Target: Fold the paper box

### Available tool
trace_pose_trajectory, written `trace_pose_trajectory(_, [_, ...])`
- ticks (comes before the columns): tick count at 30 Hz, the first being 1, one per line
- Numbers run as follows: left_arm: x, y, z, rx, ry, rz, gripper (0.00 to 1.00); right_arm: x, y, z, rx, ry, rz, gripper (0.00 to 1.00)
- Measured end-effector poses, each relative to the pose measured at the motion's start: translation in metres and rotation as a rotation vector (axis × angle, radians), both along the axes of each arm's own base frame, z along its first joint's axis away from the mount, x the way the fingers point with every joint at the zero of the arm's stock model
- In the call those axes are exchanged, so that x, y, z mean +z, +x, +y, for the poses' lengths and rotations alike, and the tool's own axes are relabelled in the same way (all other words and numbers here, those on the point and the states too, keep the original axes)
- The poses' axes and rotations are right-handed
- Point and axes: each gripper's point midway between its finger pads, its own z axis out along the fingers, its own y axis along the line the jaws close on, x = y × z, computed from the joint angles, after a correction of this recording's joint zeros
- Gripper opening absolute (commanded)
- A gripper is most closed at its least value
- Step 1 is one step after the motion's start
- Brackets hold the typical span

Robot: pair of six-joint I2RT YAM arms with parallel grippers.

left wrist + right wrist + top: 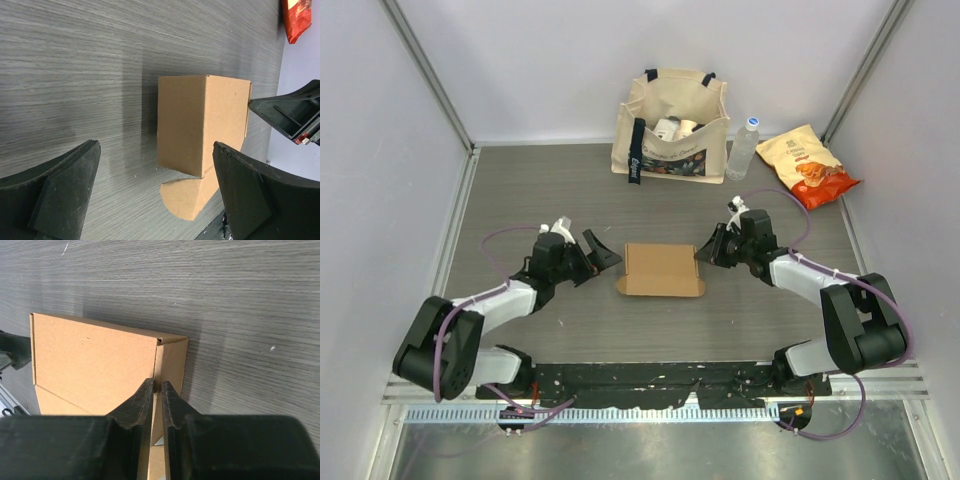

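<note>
The paper box lies in the middle of the table as a brown block, its lid down but the front flap still sticking out. In the left wrist view the paper box has a rounded tab lying flat on the table at its near end. My left gripper stands just left of the box, wide open and empty, and its fingers frame the box without touching it. My right gripper is at the box's right end. Its jaws are nearly together with only a slit between them, the tips on the crease between top and end wall. I cannot see cardboard pinched between them.
A beige printed tote bag stands at the back centre, with a water bottle and a yellow-orange snack packet to its right. White walls close in the table on three sides. A black rail runs along the near edge.
</note>
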Motion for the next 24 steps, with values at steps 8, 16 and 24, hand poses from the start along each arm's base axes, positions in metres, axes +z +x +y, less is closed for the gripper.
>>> trace_pose_trajectory(8, [-0.012, 0.007, -0.024, -0.066, -0.113, 0.051, 1.00, -0.002, 0.002, -0.007, -0.017, 0.013, 0.002, 0.15])
trace_pose_trajectory(16, [0.018, 0.020, -0.040, -0.087, -0.250, -0.043, 1.00, -0.001, 0.003, -0.008, -0.020, 0.016, -0.001, 0.15])
trace_pose_trajectory(24, [0.028, 0.016, -0.052, -0.111, -0.284, -0.068, 1.00, -0.001, 0.003, -0.008, -0.020, 0.017, -0.004, 0.15])
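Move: The paper box's closed body has its middle about 11 cm to the right of my left hand, 2 cm ahead and 3 cm lower, with its left end wall only some 4 cm away. The rounded ear at the box's near-left corner is about 3 cm right, 3 cm back and 5 cm down. My right hand is at the box's right edge, the box's middle roughly 7 cm to its left, level with it and 3 cm lower. I carry my wide-open left hand about 5 cm right to the left end of the box and slightly forward, dipping a centimetre first, then rising some 4 cm while the wrist rolls about 15 degrees, its left side going down. My right fingers stay nearly shut on the box's right edge, easing barely a centimetre right before holding still. ##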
